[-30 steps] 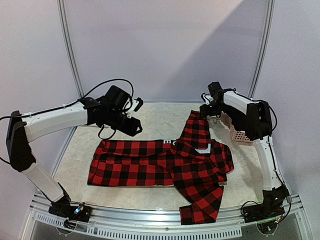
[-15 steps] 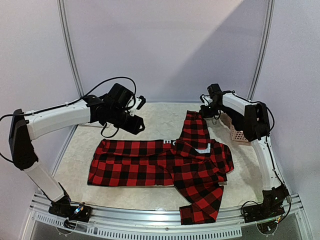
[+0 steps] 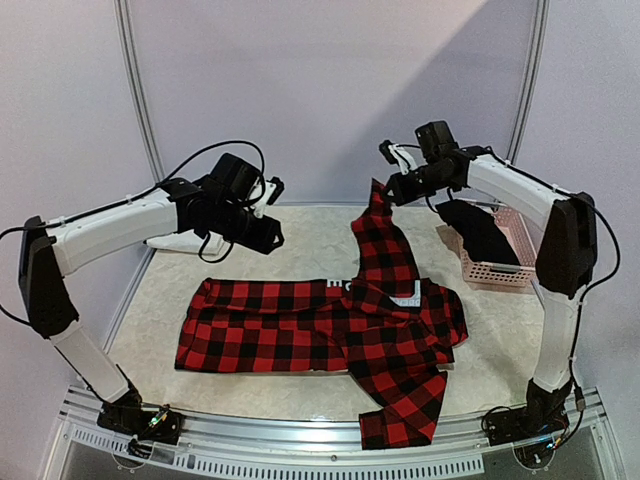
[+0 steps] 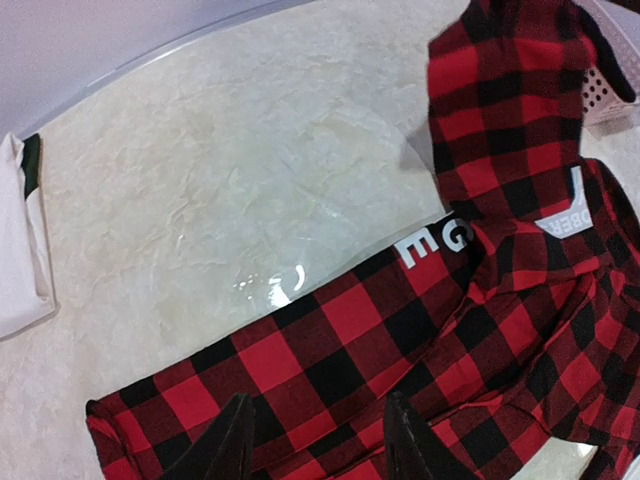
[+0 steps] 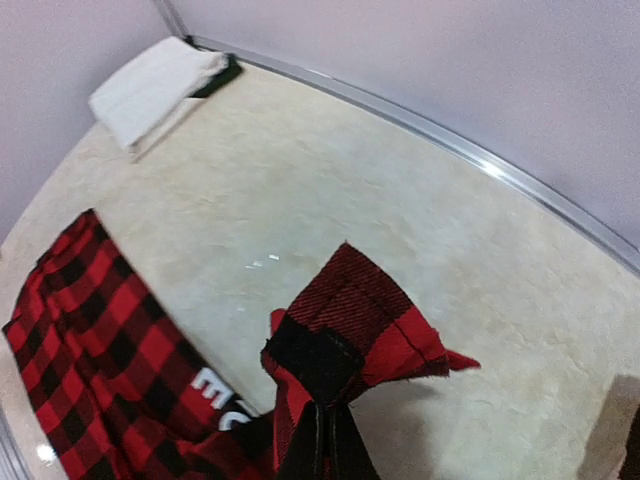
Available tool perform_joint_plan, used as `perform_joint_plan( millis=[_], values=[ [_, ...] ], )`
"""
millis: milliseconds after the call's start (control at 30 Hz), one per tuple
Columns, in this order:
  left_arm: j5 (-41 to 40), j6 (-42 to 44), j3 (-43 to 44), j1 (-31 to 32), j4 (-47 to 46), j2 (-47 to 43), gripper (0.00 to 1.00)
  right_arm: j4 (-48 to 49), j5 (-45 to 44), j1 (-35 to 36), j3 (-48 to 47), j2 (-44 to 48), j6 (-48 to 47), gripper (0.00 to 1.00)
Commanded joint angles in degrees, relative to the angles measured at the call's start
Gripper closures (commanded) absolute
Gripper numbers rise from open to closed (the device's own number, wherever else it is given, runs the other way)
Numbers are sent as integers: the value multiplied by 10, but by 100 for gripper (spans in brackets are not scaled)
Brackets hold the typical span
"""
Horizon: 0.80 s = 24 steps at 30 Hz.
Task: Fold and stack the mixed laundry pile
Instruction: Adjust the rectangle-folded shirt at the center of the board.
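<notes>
The red-and-black checked flannel shirt [image 3: 300,335] lies spread across the table, one sleeve hanging toward the front edge. My right gripper [image 3: 386,190] is shut on the end of another sleeve [image 5: 352,318] and holds it up off the table near the back. In the right wrist view the fingertips [image 5: 322,430] pinch the bunched cuff. My left gripper [image 3: 268,236] hovers open over the shirt's left part. Its fingers [image 4: 236,445] stand apart with only checked cloth [image 4: 330,345] far below. A folded white cloth with a dark green edge [image 5: 155,85] lies at the back left.
A pink perforated basket [image 3: 512,268] stands at the back right with a dark garment [image 3: 478,228] draped in it. The folded white cloth [image 3: 183,243] is partly hidden behind my left arm. A straight metal rail [image 5: 470,155] edges the table at the back.
My right gripper has shut on the sleeve end and raised it up and toward the left. The dark garment in the basket has come into view. My left arm shifted slightly.
</notes>
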State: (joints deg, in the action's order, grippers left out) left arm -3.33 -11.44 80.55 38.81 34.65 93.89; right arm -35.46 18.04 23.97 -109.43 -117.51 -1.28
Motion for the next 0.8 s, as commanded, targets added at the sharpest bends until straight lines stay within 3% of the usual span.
perform_joint_plan(
  millis=[0, 200, 367, 433, 600, 767],
  values=[
    [-34, -22, -37, -31, -1, -71, 54, -12, 39, 87, 50, 27, -31, 100],
    [-66, -43, -111, -94, -7, -176, 53, -28, 82, 210, 52, 42, -49, 100],
    [-62, -45, -158, -133, -1, -231, 51, -75, 168, 264, 8, 32, -64, 69],
    [-35, -47, -168, -136, 2, -234, 51, -85, 182, 266, 9, 46, -76, 63],
    [74, -123, -193, -128, 14, -210, 51, -104, 110, 252, 64, 101, -133, 59],
    [111, -246, -281, -48, -50, -222, 49, -83, 81, 186, 172, 167, -149, 53]
  ],
)
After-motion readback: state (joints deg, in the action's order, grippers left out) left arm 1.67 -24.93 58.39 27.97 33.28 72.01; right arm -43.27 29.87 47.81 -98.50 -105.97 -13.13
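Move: My right hand holds the far sleeve of the checked shirt up by its cuff. The middle of the shirt's folded body lies about 24 cm back and 17 cm to the left of it, some 20 cm lower. The shirt collar is about 16 cm back and 5 cm left; the basket is about 29 cm to the right and 4 cm farther out. From my left hand that body middle is roughly 10 cm back, 7 cm right and 19 cm down. I fling the sleeve over the shirt: my right hand sweeps back about 24 cm and left nearly 19, staying high and turning some 40 degrees counter-clockwise, opens partway along to let go of the cuff, then eases back right about 5 cm. My left hand, empty and half open, swings about 14 cm left and rises, then turns back right while sinking and drawing back. ##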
